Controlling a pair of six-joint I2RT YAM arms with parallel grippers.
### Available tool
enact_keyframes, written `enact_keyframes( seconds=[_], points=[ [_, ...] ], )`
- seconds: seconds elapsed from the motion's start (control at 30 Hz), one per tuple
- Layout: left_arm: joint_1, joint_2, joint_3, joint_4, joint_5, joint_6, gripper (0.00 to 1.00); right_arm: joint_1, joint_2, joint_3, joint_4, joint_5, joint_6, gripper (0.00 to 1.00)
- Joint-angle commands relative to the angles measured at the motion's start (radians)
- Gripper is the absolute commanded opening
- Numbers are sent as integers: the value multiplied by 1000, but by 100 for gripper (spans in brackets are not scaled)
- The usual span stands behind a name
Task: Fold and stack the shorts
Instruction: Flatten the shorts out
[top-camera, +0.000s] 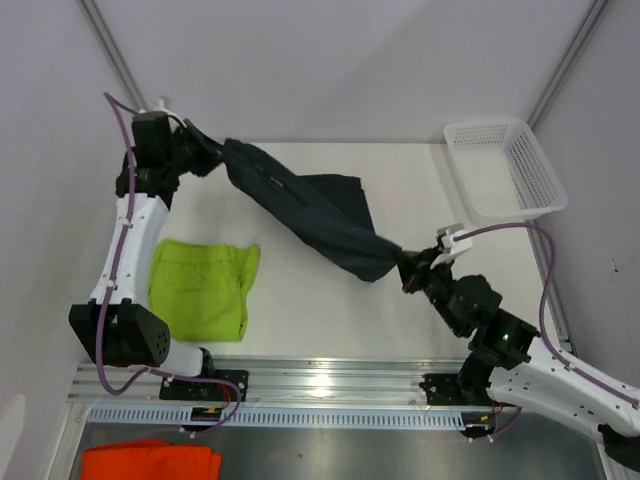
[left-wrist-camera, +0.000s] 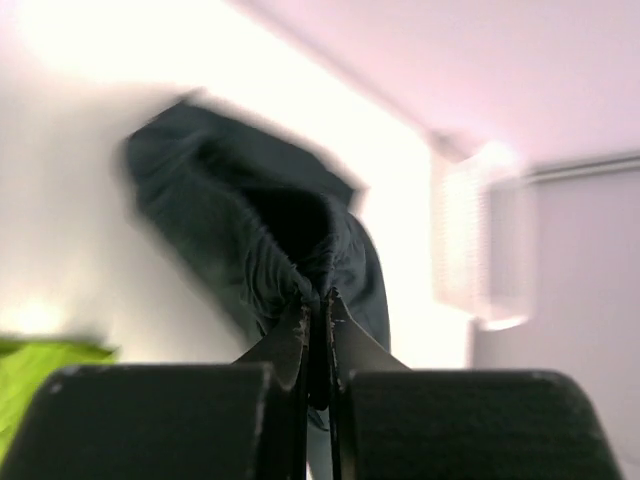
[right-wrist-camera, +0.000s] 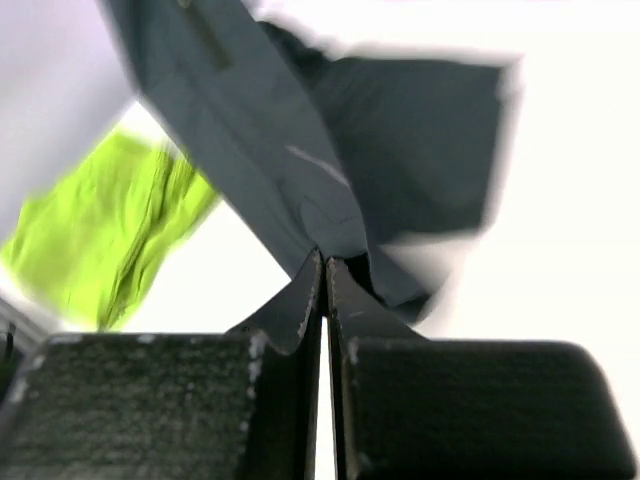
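The dark navy shorts (top-camera: 300, 205) hang stretched in the air between my two grippers, slanting from the far left to the middle right. My left gripper (top-camera: 218, 150) is shut on their gathered far-left end (left-wrist-camera: 300, 270). At the other end, my right gripper (top-camera: 405, 262) is shut on the lower right corner (right-wrist-camera: 325, 225). One loose leg droops toward the table in the middle. The lime green shorts (top-camera: 203, 287) lie folded on the table at the near left, also seen as the green cloth (right-wrist-camera: 110, 235) in the right wrist view.
A white mesh basket (top-camera: 505, 168) stands at the far right corner of the white table (top-camera: 310, 300). An orange cloth (top-camera: 150, 462) lies below the rail at the near left. Grey walls close in the back and sides.
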Motion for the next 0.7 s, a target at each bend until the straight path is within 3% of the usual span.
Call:
enact_keyframes(
  seconds=[0.0,0.17,0.27,0.3,0.37,0.67],
  points=[
    [89,26,172,12,148,-139,0,-154,47,202,103,-114,-182,0],
    [169,126,401,-41,279,-314,0,-607,202,478,41,-557,-92,0],
    [196,197,599,-140,320,-337,0,-749,309,647,-11,-821,-26,0],
    [201,201,690,-179,333,-336,0,-755,326,711,-17,-866,-21,0],
    [206,191,717,-201,356,-333,0,-748,351,758,-40,-938,-21,0],
    [226,-255,377,82,319,-428,0,-705,251,904,-152,-1124,-21,0]
  ],
)
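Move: Both hands already pinch the dark shorts, whose middle sags about 16 cm right, 9 back and 14 below the left hand; from the right hand it is some 16 cm left, 12 ahead and 9 down. The folded green clothing lies about 18 cm back, 9 left and 28 below the left hand. The empty white basket is roughly 35 cm ahead, 35 right and 22 below the right hand. Both hands, still pinching the shorts, swing up some 20 to 25 cm, first forward, then back. ##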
